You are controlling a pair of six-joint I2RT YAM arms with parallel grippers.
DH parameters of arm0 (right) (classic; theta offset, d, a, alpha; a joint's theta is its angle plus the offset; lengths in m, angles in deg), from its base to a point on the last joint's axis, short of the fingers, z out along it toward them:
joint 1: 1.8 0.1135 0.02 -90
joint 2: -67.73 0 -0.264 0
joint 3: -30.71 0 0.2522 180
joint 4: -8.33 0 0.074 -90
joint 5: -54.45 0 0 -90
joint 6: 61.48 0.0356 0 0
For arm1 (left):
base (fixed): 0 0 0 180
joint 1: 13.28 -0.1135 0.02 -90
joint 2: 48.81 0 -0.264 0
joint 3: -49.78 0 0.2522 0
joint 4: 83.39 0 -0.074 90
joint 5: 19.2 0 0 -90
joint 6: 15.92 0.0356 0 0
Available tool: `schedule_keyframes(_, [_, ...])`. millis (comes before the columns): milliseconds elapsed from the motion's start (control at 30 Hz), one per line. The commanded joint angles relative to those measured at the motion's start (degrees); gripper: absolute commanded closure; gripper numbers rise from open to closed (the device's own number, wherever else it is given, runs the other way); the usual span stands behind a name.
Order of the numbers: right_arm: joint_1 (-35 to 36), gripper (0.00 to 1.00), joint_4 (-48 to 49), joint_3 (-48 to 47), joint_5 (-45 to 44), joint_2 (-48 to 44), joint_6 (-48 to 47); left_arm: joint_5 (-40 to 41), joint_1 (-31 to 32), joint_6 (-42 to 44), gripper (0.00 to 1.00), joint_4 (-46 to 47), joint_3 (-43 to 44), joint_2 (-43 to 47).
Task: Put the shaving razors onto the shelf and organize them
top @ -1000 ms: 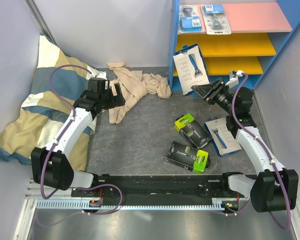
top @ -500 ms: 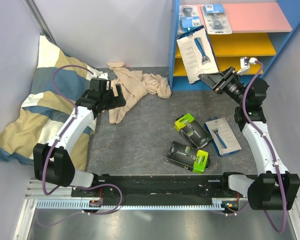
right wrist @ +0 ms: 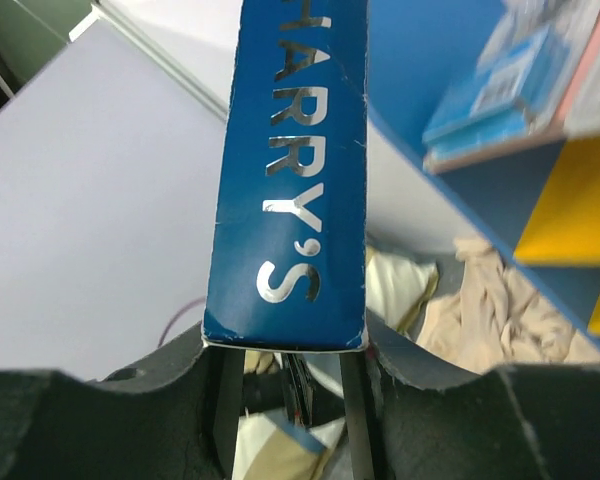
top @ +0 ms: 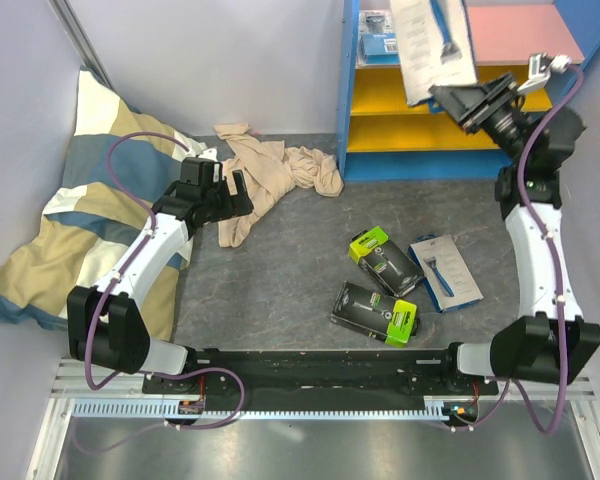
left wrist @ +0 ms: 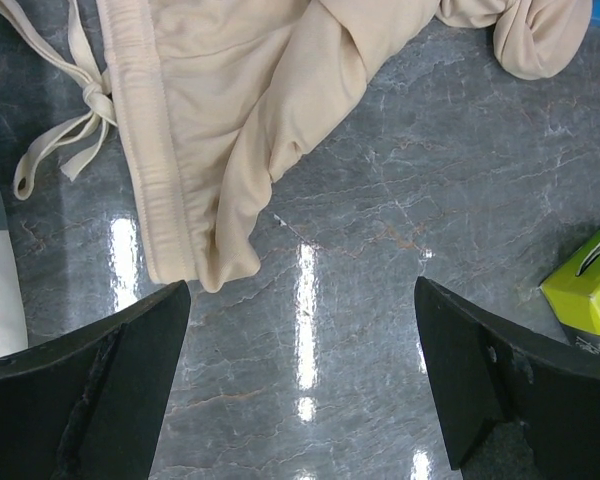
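My right gripper (top: 458,98) is shut on the lower end of a white-blue razor box (top: 435,40), held high in front of the shelf's (top: 352,90) pink top board (top: 520,35). In the right wrist view the box's blue "HARRY'S" edge (right wrist: 295,170) sits clamped between the jaws of that gripper (right wrist: 285,350). A blister pack (top: 380,35) lies on the top board, partly hidden by the held box. On the table lie two black boxes with lime-green ends (top: 385,260) (top: 375,312) and another white-blue box (top: 445,272). My left gripper (top: 235,190) (left wrist: 300,370) is open and holds nothing.
A beige cloth (top: 270,175) (left wrist: 240,120) lies crumpled just beyond the left gripper. A striped pillow (top: 70,220) leans in the left corner. Two yellow boards (top: 450,90) sit below the pink one. A lime-green box end (left wrist: 585,280) shows at the right of the left wrist view.
The right arm has raised the white-blue box from in front of the lower yellow boards up to the top board's level. The left arm has stayed put.
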State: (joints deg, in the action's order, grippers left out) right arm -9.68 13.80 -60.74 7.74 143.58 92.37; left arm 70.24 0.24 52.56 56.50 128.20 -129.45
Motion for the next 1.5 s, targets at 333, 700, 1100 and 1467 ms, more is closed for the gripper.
schedule_keyframes(333, [-7.0,0.8,-3.8,-30.4,0.9,20.2,5.8,-2.9,-0.1,1.6,0.0,2.7,-1.2,0.1])
schedule_keyframes(700, [-13.2,0.81,-10.7,-44.6,3.2,31.4,6.4,-3.7,-0.1,1.0,0.0,3.1,-2.6,0.2])
schedule_keyframes(1100, [-14.8,0.8,-14.0,-44.7,5.9,37.4,5.2,-3.5,-0.2,1.0,0.0,3.8,-3.8,1.7])
schedule_keyframes(1467, [-15.0,0.73,-14.6,-49.1,7.3,42.4,7.5,-4.0,-0.1,0.6,0.01,3.7,-3.8,1.5])
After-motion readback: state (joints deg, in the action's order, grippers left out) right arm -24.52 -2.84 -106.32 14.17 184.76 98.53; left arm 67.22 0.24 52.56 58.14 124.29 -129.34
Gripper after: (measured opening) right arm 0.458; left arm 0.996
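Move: The right hand already grips a Harry's razor pack. The free spot on the pink top shelf lies about 24 cm ahead of it, 15 cm to its right and some 7 cm below. The second razor pack lies just left of that spot, straight ahead of the hand by about 24 cm; the first is equally far ahead and 14 cm to the hand's left, both about 7 cm lower. From the left hand the spot is roughly 25 cm ahead, 63 cm right and 25 cm higher. Keeping its pinch on the blue lower end of the razor pack, the right hand carries it about 17 cm forward and 15 cm to the right, towards the free place beside the second pack. It climbs some 5 cm at first, then sinks about 10 cm, the wrist ending tipped some 15 degrees farther down. The empty left hand sinks a couple of centimetres, still open. ##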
